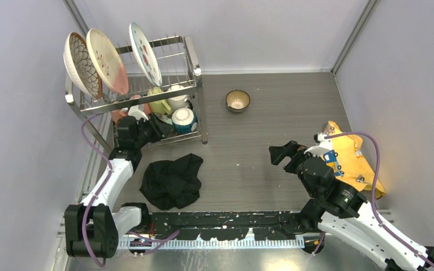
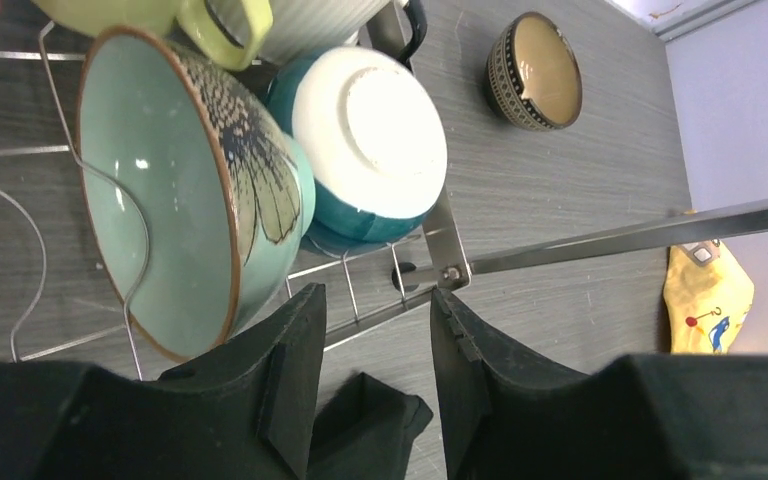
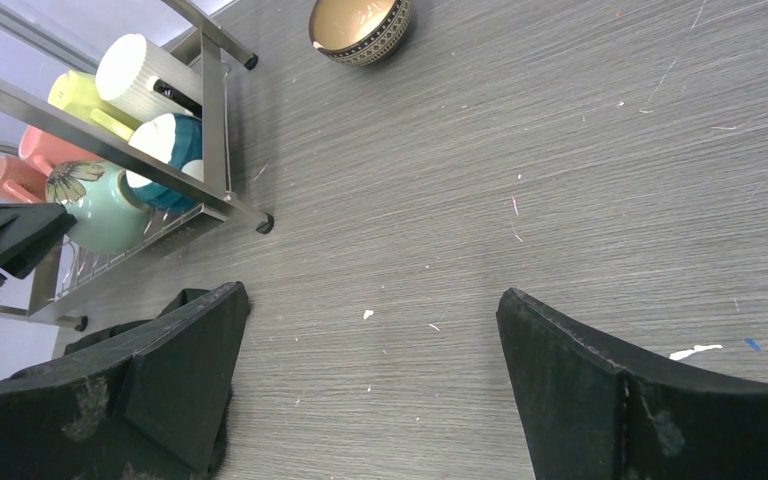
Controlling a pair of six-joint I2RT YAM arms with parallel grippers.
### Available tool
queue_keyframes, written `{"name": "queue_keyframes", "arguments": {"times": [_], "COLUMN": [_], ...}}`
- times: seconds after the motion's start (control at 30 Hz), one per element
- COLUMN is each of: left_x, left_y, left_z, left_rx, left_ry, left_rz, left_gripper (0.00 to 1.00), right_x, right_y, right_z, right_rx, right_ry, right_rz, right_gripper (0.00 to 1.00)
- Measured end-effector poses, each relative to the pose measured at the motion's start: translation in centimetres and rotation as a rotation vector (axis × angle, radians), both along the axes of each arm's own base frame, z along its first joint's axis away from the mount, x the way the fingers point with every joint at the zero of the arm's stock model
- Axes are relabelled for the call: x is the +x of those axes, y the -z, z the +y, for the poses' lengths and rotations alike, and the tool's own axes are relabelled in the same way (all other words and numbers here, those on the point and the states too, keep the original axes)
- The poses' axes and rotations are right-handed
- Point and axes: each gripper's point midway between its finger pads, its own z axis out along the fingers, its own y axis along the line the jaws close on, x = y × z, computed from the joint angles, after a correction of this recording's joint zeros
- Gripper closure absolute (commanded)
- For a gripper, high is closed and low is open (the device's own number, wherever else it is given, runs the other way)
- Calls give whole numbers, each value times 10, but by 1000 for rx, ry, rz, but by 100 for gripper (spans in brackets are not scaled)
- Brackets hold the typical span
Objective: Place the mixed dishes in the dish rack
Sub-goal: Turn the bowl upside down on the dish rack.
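Note:
The dish rack (image 1: pixel 195 71) stands at the back left with three patterned plates (image 1: pixel 107 59) upright on its top tier. Its lower tier holds a mint-green bowl (image 2: pixel 160 200) on edge, a blue bowl (image 2: pixel 370 130) bottom out, and yellow (image 3: pixel 75 95), white (image 3: pixel 145 65) and pink (image 3: pixel 35 160) mugs. A small brown bowl (image 1: pixel 238 101) sits upright on the table to the right of the rack. My left gripper (image 2: pixel 375 297) hovers at the rack's front rail, open, with nothing between its fingers. My right gripper (image 1: pixel 281 153) is wide open over bare table, well short of the brown bowl (image 3: pixel 360 25).
A black cloth (image 1: pixel 172 180) lies crumpled in front of the rack, under the left gripper. A yellow cloth (image 1: pixel 350 158) lies at the right, beside the right arm. Grey walls close in on the left, back and right.

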Motion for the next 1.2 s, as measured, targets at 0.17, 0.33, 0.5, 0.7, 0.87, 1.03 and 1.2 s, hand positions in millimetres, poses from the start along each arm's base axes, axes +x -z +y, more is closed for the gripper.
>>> {"name": "queue_keyframes", "arguments": {"times": [0.17,0.33,0.5,0.7,0.87,1.03,1.2], "left_x": [8,14,18,19,15,12,8], "left_y": [-11,-15,-14,-12,-12,-12,-5], "left_z": [0,6,16,23,34,47,66], "left_rx": [16,33,57,78,106,136,187], "left_ry": [5,-26,-83,-128,-190,-261,-350], "left_rz": [-68,-95,-95,-77,-55,-31,19], "left_gripper": [56,56,56,56,56,56,56], "right_x": [0,1,1,0,0,-1,-2], "right_y": [0,-2,-1,-4,-5,-7,-9], "right_z": [0,2,3,2,2,1,0], "right_rx": [1,7,7,18,21,26,36], "right_ry": [0,-4,-8,-7,-8,-8,-7], "right_rz": [-1,-5,-3,-13,-16,-20,-30], "right_gripper": [0,0,0,1,0,0,0]}}
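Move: The mint bowl lies tipped on its side on the rack's lower shelf, mouth to the left, its middle about 4 cm ahead of the left hand, 5 cm to its left and 3 cm below. The teal bowl, already upside down, is about 4 cm ahead and 5 cm right of that hand, and the green mug some 9 cm ahead and 4 cm left. From the right hand the mint bowl is roughly 12 cm ahead, 40 cm left and 7 cm lower. The left hand, fingers staying partly open with nothing gripped, first rises about 1.5 cm and edges some 2 cm forward at the mint bowl's near side. It then sweeps about 6 cm left along the front of the lower shelf, easing slightly back and down at the end, the wrist swinging some 20 degrees counter-clockwise and its left side lifting, so that the fingertips end close against the bowl's near lower side, seeming to nudge it over. ##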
